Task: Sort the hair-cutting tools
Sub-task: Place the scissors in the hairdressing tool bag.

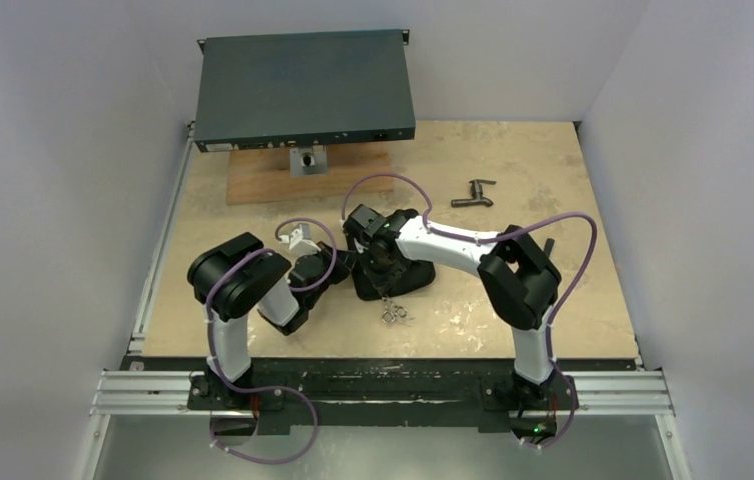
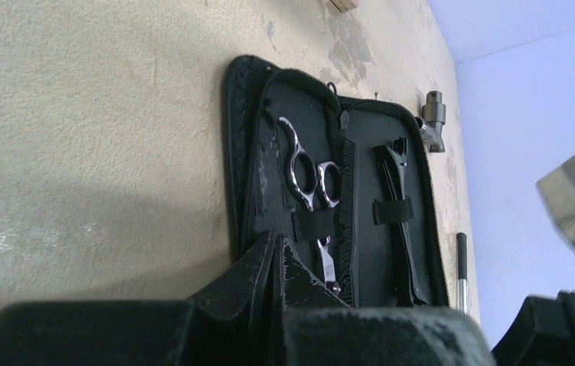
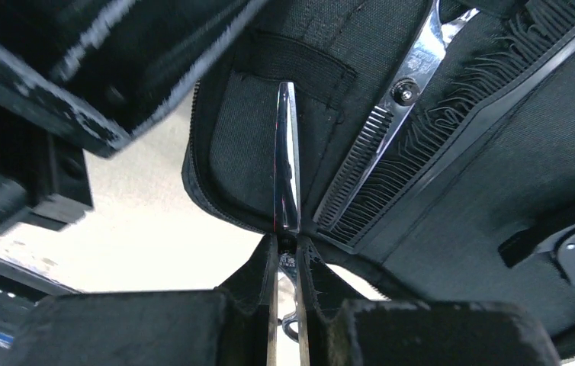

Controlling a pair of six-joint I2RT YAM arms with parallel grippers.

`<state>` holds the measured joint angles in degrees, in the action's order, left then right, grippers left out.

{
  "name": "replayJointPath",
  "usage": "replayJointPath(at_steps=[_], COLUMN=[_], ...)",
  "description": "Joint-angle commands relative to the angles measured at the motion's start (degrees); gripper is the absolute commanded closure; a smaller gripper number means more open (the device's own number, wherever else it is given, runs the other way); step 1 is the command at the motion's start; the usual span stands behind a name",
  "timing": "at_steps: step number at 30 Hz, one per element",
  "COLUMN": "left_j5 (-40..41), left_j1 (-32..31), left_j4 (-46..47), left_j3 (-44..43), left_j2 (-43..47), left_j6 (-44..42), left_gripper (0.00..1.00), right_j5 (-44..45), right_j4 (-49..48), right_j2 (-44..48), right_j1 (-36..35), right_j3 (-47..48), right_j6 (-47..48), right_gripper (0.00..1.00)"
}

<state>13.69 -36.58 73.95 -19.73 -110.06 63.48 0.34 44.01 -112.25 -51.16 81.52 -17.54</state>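
An open black case (image 2: 237,152) lies on the table. Strapped inside it are silver scissors (image 2: 309,177), a black comb (image 2: 351,229) and a thin black clip (image 2: 400,221). My right gripper (image 3: 287,242) is shut on a second pair of silver scissors (image 3: 287,152) near the pivot. Its blades point into the case, and its handles (image 1: 393,313) stick out toward the near edge. The strapped pair's toothed blade (image 3: 380,141) lies just to the right. My left gripper (image 2: 278,238) is shut on the case's edge, at its near-left corner.
A dark metal T-shaped fitting (image 1: 473,193) lies at the back right, and a thin silver rod with a black end lies beside the case. A flat dark metal box (image 1: 303,90) on a wooden board (image 1: 253,180) stands at the back. Metal rails (image 1: 383,390) run along the near edge.
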Motion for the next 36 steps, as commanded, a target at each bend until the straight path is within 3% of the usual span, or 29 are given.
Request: replayJointPath(at_steps=[1, 16, 17, 20, 23, 27, 30, 33, 36], left_j5=[1.0, 1.6, 1.9, 3.4, 4.8, 6.4, 7.4, 7.5, 7.8], left_j1=[-0.7, -1.5, -1.5, -1.5, -1.5, -1.5, -1.5, -1.5, -2.1], left_j4=[5.0, 5.6, 5.9, 5.9, 4.3, 2.7, 0.0, -5.6, -17.7], left_j3=[-0.1, 0.4, 0.7, 2.0, 3.1, 4.3, 5.6, 6.9, 7.8], left_j2=[-1.3, -1.1, -0.9, 1.2, 4.2, 8.0, 12.0, 17.7, 26.6], left_j6=[-0.1, -0.3, -0.3, -0.8, -1.7, -2.8, -3.6, -4.0, -4.3], left_gripper=[1.0, 1.0, 1.0, 1.0, 1.0, 1.0, 0.94, 0.8, 0.67], right_j5=[-1.7, -2.8, -2.7, -2.3, -1.9, -0.4, 2.1, 5.1, 11.2], right_j4=[-3.4, -8.1, -8.6, -10.0, -10.7, -10.5, -11.7, -15.5, -19.3], right_j2=[-0.6, 2.5, 3.0, 5.7, 8.4, 12.2, 17.3, 23.5, 28.5], right_j1=[1.2, 1.8, 1.8, 1.8, 1.8, 1.7, 1.5, 1.4, 2.1], right_j3=[3.9, -1.6, -2.1, -3.6, -4.5, -6.1, -10.2, -17.3, -23.4], right_j6=[-0.7, -2.8, -3.0, -3.6, -3.8, -4.6, -5.8, -8.7, -11.2], right_gripper=[1.0, 1.0, 0.97, 0.77, 0.65, 0.62, 0.61, 0.61, 0.48])
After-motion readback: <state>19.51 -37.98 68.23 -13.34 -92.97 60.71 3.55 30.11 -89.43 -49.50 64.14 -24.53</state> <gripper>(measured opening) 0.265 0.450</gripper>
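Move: Near the bag's close left corner, the right hand holds the scissors by the pivot. The empty strap their blades head for lies about 8 cm ahead and 4 cm left, some 2 cm lower; the thinning scissors' middle is about 3 cm to the right of that strap, and the comb's middle 10 cm straight ahead of the hand. From the left hand at the bag's left edge, the strap is 2 cm back, 3 cm right and 1 cm below. Nudging the held scissors some 2 cm forward and a bit left, blades first towards the empty strap, the right hand sinks about 1 cm, opens and lets go of them, then rises about 7 cm, fingertips swinging forward-left some 20 degrees, and finally veers right. The left fingertips stay on the bag's left edge, then lift off about 5 cm, drifting left as they start to open. ##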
